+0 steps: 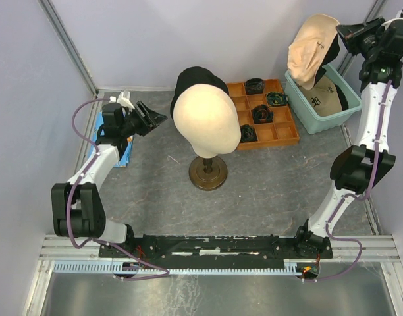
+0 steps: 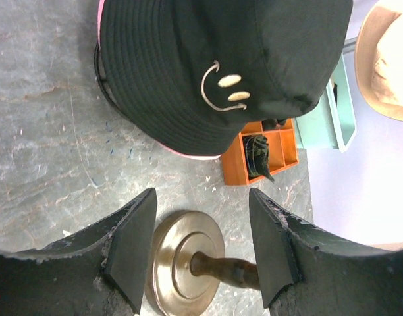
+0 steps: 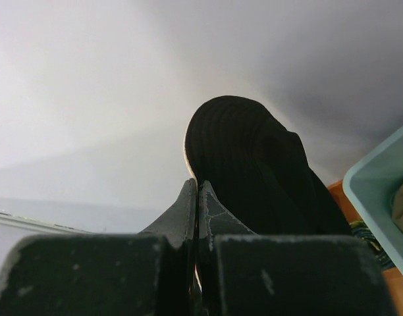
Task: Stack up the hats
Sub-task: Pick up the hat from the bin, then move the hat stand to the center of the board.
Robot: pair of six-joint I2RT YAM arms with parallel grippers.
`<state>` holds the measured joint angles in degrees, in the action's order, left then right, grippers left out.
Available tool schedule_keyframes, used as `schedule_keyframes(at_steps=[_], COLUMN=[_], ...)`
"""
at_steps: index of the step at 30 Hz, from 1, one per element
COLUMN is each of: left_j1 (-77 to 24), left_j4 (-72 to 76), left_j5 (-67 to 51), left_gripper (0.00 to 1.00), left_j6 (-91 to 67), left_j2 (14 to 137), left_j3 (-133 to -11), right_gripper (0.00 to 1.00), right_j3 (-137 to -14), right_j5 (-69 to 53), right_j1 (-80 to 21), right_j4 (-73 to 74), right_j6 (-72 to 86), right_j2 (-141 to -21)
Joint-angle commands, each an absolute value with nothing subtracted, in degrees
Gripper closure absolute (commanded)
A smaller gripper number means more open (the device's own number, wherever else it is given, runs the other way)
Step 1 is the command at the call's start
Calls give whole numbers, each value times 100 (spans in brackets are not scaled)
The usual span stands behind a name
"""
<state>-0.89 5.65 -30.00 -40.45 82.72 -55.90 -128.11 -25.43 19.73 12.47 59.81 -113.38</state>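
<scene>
A black hat with a pale smiley logo (image 2: 214, 66) sits on the mannequin head (image 1: 207, 122), its brim edged in pink. From above, the black hat (image 1: 196, 76) is half hidden by the head. My left gripper (image 1: 152, 118) hangs open left of the head, with the brown stand's base (image 2: 185, 263) showing between its fingers (image 2: 132, 247). My right gripper (image 1: 346, 34) is shut on the brim of a beige hat (image 1: 311, 49), which hangs above the teal tub (image 1: 307, 122). That hat's dark underside (image 3: 254, 171) shows in the middle of the right wrist view. A tan cap with a black emblem (image 1: 323, 99) lies in the tub.
An orange compartment tray (image 1: 287, 135) holding dark small items stands between the mannequin head and the tub. A blue flat object (image 1: 126, 153) lies under the left arm by the left wall. Walls close in the table at the back and both sides.
</scene>
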Motion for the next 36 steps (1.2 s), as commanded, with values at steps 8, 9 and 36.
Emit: schedule_keyframes(at_steps=[8, 9, 36], left_j1=[-96, -96, -1914], left_j4=[-63, -13, 1565], left_j5=[-2593, -2599, -1561], left_gripper=[35, 35, 94], left_j6=[-3801, -3864, -4818], left_j2=[7367, 7396, 7887], left_j3=[-4865, -4825, -3310], right_gripper=[100, 100, 100], right_j3=[-12499, -12450, -11011], right_j5=[-2210, -2238, -2019], right_j1=[2153, 2163, 2179], right_j4=[1676, 1675, 1635], right_j6=[4886, 4876, 4381], right_j2=[-10846, -10846, -10682])
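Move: The hat pinched by its brim in the right fingers hangs high over the bin, whose middle is roughly 38 cm below this hand, 4 cm back and 6 cm left, with a tan cap still lying in it. The orange organizer is some 27 cm left, 7 cm back and 45 cm down. From the left hand, the stand base is about 8 cm back, 17 cm right and 19 cm below; the hat stack is 11 cm ahead, 13 cm right and 15 cm down. The pinched hat is lowered about 15 cm towards the bin, the right hand drifting some 4 cm right, tipping its fingers down about 20 degrees and keeping its brim grip. The left hand, holding nothing, draws back about 10 cm while sinking, then swings right and farther down towards the stand base; its open fingers nearly shut at the end, with no touch to be seen. ##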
